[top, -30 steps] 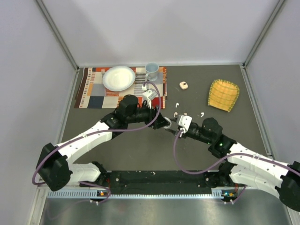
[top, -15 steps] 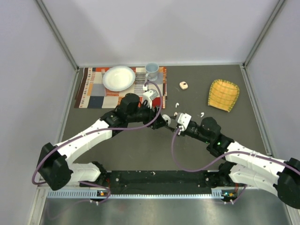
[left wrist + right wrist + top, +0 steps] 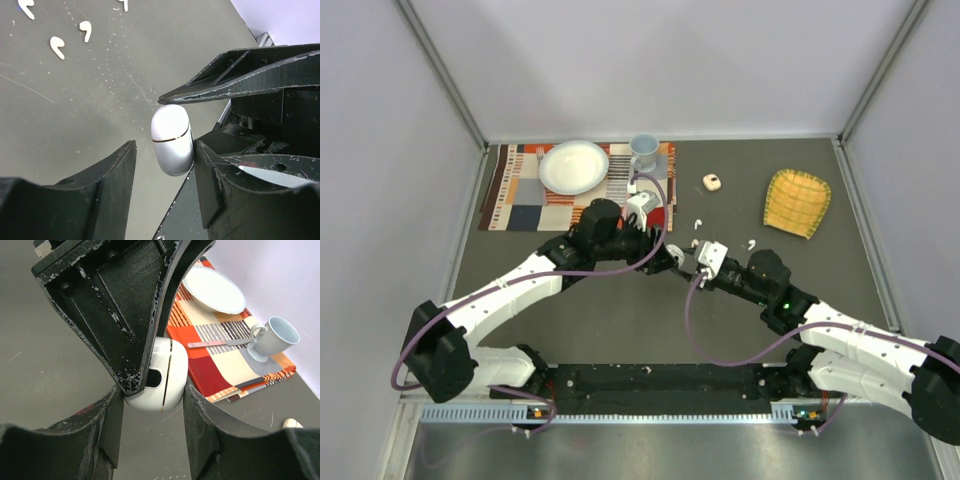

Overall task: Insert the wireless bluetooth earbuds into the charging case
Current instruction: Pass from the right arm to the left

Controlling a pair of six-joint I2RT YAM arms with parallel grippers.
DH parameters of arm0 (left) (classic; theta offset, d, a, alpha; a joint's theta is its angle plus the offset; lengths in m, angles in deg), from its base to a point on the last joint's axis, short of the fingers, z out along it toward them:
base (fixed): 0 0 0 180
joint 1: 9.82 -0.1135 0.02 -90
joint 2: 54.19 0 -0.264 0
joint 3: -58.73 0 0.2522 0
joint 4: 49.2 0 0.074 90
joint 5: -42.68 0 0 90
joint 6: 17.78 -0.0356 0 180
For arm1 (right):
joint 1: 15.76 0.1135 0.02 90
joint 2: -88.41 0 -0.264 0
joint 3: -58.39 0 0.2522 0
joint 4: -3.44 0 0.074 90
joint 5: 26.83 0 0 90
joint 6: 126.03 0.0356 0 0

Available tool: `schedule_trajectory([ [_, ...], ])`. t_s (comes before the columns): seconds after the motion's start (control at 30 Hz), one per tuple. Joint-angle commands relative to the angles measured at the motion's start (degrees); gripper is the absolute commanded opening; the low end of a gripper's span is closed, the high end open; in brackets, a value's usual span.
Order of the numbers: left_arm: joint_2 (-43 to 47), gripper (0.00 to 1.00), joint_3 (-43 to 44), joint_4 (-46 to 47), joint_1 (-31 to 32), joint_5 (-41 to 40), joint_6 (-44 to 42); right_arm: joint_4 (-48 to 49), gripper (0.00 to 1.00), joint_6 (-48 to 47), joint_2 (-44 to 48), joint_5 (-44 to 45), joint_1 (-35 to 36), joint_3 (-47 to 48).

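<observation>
The white charging case (image 3: 167, 377) hangs above the table with its lid closed, and my right gripper (image 3: 154, 390) is shut on it. My left gripper (image 3: 165, 147) meets it head-on from the other side. Its jaws are open: one finger (image 3: 212, 175) touches the charging case (image 3: 172, 140), the other finger (image 3: 112, 182) stands apart. In the top view both grippers meet at mid-table around the case (image 3: 678, 257). Loose white earbuds (image 3: 56, 46) (image 3: 85, 30) lie on the dark table behind them, and in the top view earbuds (image 3: 699, 222) (image 3: 751, 243) lie just beyond the grippers.
A second, cream case (image 3: 712, 182) lies farther back. A striped placemat (image 3: 520, 195) at the back left carries a white plate (image 3: 573, 166), a mug (image 3: 643, 150) and a knife (image 3: 215, 343). A yellow cloth (image 3: 797, 201) lies at the back right. Walls enclose the table.
My left gripper has shifted right toward the right gripper and its jaws have narrowed around the case. The right arm barely moved, still holding the case.
</observation>
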State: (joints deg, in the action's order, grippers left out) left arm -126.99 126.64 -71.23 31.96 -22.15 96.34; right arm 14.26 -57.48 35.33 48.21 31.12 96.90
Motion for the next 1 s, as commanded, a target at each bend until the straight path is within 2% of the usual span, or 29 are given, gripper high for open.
schedule_trajectory([
  [0.0,0.0,0.51,1.8,2.6,0.3,0.0,0.3,3.4,0.00,-0.3,0.1,-1.6,0.6,0.2],
  [0.3,-0.6,0.44,1.4,4.5,0.3,1.7,1.0,3.6,0.00,-0.5,0.1,-2.4,0.6,-0.1],
  [0.37,-0.7,0.38,1.5,4.6,0.4,1.8,1.0,3.5,0.00,-0.5,0.1,-2.3,0.6,-0.1],
  [0.5,-0.7,0.15,1.4,4.6,0.3,1.8,0.8,3.8,0.00,-0.5,0.0,-2.1,0.6,-0.2],
  [0.53,-0.7,0.05,1.4,4.6,0.3,1.8,0.5,3.9,0.00,-0.3,0.1,-1.7,0.6,-0.2],
  [0.57,-0.7,0.00,1.4,4.6,0.4,1.8,0.3,3.8,0.00,-0.3,0.0,-1.2,0.6,-0.1],
  [0.6,-0.6,0.00,1.3,4.6,0.4,1.7,0.2,3.9,0.02,-0.1,0.0,-0.4,0.6,-0.1],
  [0.63,-0.4,0.00,1.2,4.6,0.4,1.6,-0.1,4.1,0.09,0.4,0.0,0.1,0.6,0.1],
  [0.67,0.0,0.00,1.1,4.6,0.4,0.8,-0.3,4.2,0.34,0.9,0.1,0.7,0.6,0.1],
  [0.73,0.7,0.00,0.3,4.6,0.3,-1.1,-1.2,4.3,0.52,3.2,0.3,3.0,0.6,0.4],
  [0.77,2.0,0.00,0.1,4.7,0.4,-4.0,-1.7,4.0,0.64,4.0,0.4,3.7,0.6,0.9],
  [0.83,4.0,0.00,-1.7,5.0,0.4,-6.9,-3.5,3.1,0.68,6.4,1.7,5.5,0.6,1.4],
  [0.9,8.1,0.00,-4.6,6.6,0.4,-12.8,-4.4,2.5,0.81,8.3,3.8,8.1,0.6,1.5],
  [0.97,13.7,0.00,-7.6,11.3,0.4,-16.0,-6.0,2.4,0.94,14.9,5.4,12.5,0.6,1.8],
])
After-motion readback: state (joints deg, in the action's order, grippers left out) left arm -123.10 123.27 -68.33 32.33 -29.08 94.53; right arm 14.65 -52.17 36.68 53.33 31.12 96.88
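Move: The charging case sits in the right gripper's closed fingertips, its middle a centimetre or so left of the right hand. The left hand is already around it with fingers still apart, the case about 1 cm to its right. On the table, some 18 cm below the left hand, the nearest earbud lies about 11 cm ahead and 5 cm right, another 11 ahead and 10 right, a third 16 ahead and 6 right. The left fingers close on the charging case and pinch it from both sides while the right hand holds it still, the left hand easing up and right by under 1 cm. Then the right fingers open wide and let go, that hand shifting about 1 cm right, forward and up, as the left swings some 2 cm left and forward away with the case. ##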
